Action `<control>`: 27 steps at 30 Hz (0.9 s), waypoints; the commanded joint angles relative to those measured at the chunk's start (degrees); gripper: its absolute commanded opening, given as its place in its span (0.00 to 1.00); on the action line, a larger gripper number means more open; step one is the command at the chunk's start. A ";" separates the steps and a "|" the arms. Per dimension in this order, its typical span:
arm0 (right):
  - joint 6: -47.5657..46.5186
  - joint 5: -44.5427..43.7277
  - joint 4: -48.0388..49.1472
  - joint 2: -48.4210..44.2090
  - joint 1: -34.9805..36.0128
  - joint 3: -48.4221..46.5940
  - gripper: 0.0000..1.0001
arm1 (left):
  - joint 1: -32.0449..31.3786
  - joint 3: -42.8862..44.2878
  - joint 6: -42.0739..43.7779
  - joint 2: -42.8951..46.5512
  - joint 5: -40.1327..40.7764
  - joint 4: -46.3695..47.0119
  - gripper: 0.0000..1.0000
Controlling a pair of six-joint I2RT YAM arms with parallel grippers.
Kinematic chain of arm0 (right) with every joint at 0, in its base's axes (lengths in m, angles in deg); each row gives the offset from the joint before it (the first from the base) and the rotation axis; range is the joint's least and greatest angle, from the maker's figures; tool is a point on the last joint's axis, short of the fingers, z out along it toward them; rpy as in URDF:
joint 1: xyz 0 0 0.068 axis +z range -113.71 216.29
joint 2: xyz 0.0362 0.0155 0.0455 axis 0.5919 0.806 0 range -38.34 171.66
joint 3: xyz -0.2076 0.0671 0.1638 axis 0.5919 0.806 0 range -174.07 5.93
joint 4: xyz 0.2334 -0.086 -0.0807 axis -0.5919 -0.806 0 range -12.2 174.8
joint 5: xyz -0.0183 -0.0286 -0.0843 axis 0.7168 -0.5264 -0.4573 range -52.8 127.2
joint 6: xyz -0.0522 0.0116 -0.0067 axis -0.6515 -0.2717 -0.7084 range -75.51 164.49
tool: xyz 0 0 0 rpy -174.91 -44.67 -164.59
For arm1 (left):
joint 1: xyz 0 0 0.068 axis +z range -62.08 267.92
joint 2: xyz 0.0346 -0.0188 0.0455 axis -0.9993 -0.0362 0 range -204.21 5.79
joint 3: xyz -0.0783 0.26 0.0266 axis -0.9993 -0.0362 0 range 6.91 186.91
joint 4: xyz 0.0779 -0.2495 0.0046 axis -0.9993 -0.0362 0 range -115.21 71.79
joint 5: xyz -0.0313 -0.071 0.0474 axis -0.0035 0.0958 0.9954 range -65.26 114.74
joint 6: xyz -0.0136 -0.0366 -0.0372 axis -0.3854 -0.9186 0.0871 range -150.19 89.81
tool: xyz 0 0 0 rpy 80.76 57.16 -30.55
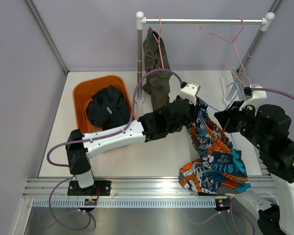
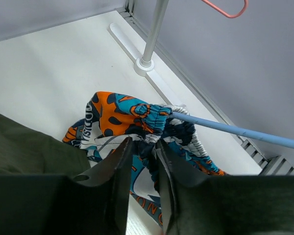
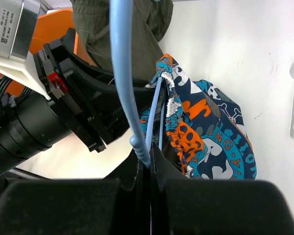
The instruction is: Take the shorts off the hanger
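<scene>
The shorts [image 1: 213,152], patterned in orange, teal and navy, hang from a blue hanger [image 1: 231,88] and trail down to the table's front edge. My right gripper [image 1: 225,120] is shut on the hanger [image 3: 121,73], whose wire runs up out of its jaws [image 3: 149,164]. My left gripper [image 1: 195,104] reaches in from the left. Its jaws [image 2: 143,144] are closing on the gathered waistband of the shorts [image 2: 122,110], just beside the hanger's blue bar [image 2: 235,130]. In the right wrist view the shorts [image 3: 210,132] bunch to the right of the hanger.
An orange basket [image 1: 83,93] at the back left holds a dark garment [image 1: 108,107]. An olive garment [image 1: 157,68] hangs from the rack rail [image 1: 206,21], next to an empty pink hanger [image 1: 230,41]. The rack's post [image 2: 152,39] stands close behind the shorts.
</scene>
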 commanded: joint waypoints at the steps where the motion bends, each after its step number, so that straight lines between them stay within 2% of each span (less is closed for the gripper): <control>1: 0.79 2.03 0.76 -0.69 0.48 -0.49 0.00 | 0.00 0.56 1.06 0.47 3.62 3.73 0.18; 4: 0.79 2.38 0.32 -1.04 0.39 -0.67 0.00 | 0.17 0.64 2.11 0.47 5.02 3.73 0.05; 5: 0.88 2.99 0.15 -1.13 0.48 -0.93 0.00 | 0.61 0.73 2.46 0.47 5.64 3.73 0.04; 14: 0.44 6.86 -1.17 -2.71 0.39 -3.04 0.00 | 8.60 7.93 2.29 -5.23 1.87 -1.46 0.01; 21: -0.09 5.64 -3.28 -3.07 0.48 -5.33 0.00 | 10.90 11.37 2.38 -9.46 -2.87 -3.91 0.01; 23: 0.00 4.59 -3.11 -3.33 0.39 -5.15 0.00 | 10.81 10.67 1.94 -9.46 -5.15 -4.10 0.00; 27: 0.52 3.00 -1.27 -3.15 0.48 -3.66 0.00 | 8.62 2.79 2.46 -5.35 -8.42 -0.85 0.00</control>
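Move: The shorts' waistband edge lies practically between the left hand's closing fingers, about 1 cm ahead and 1 cm right. The blue hanger's middle is roughly 8 cm right and 3 cm back of that hand; the olive trousers hang some 14 cm left and 8 cm ahead. From the right hand, which already grips the hanger, the waistband edge is about 6 cm ahead, 8 cm left and slightly below. Left fingers pinch the waistband, carry it forward about 8 cm, then down, while right draws the hanger back. ##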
